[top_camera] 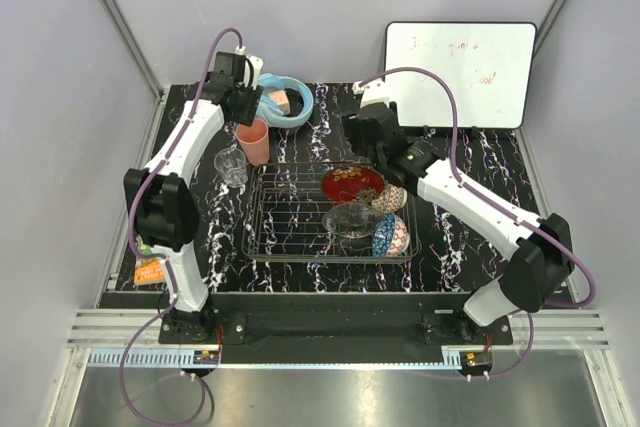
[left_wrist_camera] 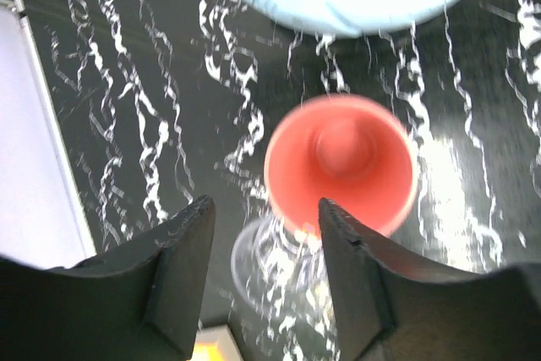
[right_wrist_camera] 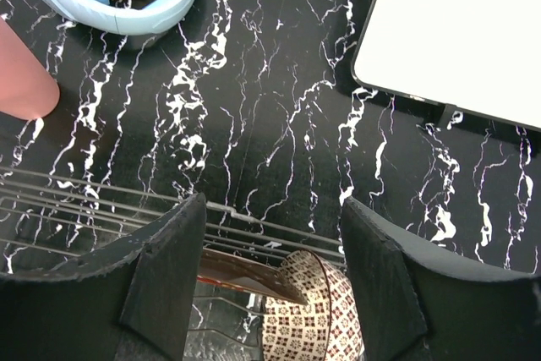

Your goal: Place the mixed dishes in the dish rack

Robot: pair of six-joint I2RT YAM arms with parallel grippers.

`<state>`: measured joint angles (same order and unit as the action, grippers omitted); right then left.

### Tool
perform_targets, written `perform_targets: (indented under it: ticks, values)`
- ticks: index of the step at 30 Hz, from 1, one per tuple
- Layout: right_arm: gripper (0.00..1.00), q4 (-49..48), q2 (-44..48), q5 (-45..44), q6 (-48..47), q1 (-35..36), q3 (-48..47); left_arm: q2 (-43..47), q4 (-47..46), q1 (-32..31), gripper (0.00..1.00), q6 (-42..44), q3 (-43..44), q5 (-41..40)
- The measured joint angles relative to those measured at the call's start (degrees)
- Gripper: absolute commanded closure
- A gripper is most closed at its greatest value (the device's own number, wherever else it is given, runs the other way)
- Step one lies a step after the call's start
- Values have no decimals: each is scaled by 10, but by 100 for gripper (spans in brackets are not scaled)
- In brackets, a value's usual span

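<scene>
The chrome dish rack [top_camera: 290, 217] holds the red lacquer dish [top_camera: 352, 183], the clear glass bowl [top_camera: 348, 217], the beige patterned bowl [top_camera: 390, 197] and the blue patterned bowl [top_camera: 390, 236]. The salmon-pink cup [top_camera: 252, 141] stands upright on the table left of the rack, with the small glass tumbler [top_camera: 231, 167] just beside it. My left gripper [left_wrist_camera: 265, 243] is open and empty, above both; the cup [left_wrist_camera: 341, 164] lies past its right finger and the tumbler [left_wrist_camera: 279, 264] between the fingers. My right gripper [right_wrist_camera: 272, 247] is open and empty above the rack's far rim [right_wrist_camera: 101, 183], over the beige bowl [right_wrist_camera: 313, 314].
A light blue open container stands at the back, just behind the cup. A white whiteboard [top_camera: 460, 74] leans at the back right. An orange book [top_camera: 150, 270] sits at the table's left front edge. Grey walls enclose the table.
</scene>
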<state>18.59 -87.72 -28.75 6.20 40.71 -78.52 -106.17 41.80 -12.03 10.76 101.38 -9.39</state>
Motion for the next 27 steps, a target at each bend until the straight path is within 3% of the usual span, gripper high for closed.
perform_targets:
  ticks: [5, 14, 18, 21, 22, 27]
  values:
    - [28, -3, 14, 0, 1, 0, 20, -54, -15, 6, 48, -6, 31, 0]
    - [28, -8, 33, 0, 2, 0, 32, -80, -48, 16, 55, -10, 5, 0]
    - [28, -12, 36, 0, 6, 0, 40, -102, -64, 22, 63, -14, -10, 2]
    - [29, -12, 37, 0, 9, 0, 47, -119, -70, 25, 82, -15, -23, 4]
    - [29, -12, 38, 0, 10, 0, 49, -123, -71, 26, 100, -15, -29, 6]
    - [29, -12, 45, 0, 14, 0, 57, -105, -96, 25, 100, -22, -31, 31]
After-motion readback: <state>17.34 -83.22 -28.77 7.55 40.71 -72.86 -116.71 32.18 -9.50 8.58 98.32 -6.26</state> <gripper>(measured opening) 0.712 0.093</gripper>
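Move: Below the open left hand, the pink cup's middle lies about 4 cm ahead, 4 cm to the right and 14 cm down. The drinking glass is roughly 3 cm back and 2 cm left of that hand, the blue headphones some 13 cm ahead and 10 cm right, and the dish rack's middle about 12 cm back and 23 cm right, all near table level. From the right hand the cup is about 8 cm ahead, 22 cm left and 20 cm lower. Sinking some 10 cm onto the left side of the pink cup's rim while reaching about 3 cm forward, the left hand narrows its fingers on the way down, then shuts them quickly with the cup's wall between them, one finger inside and one outside. With the wall pinched, it starts back up by about 1.5 cm. ##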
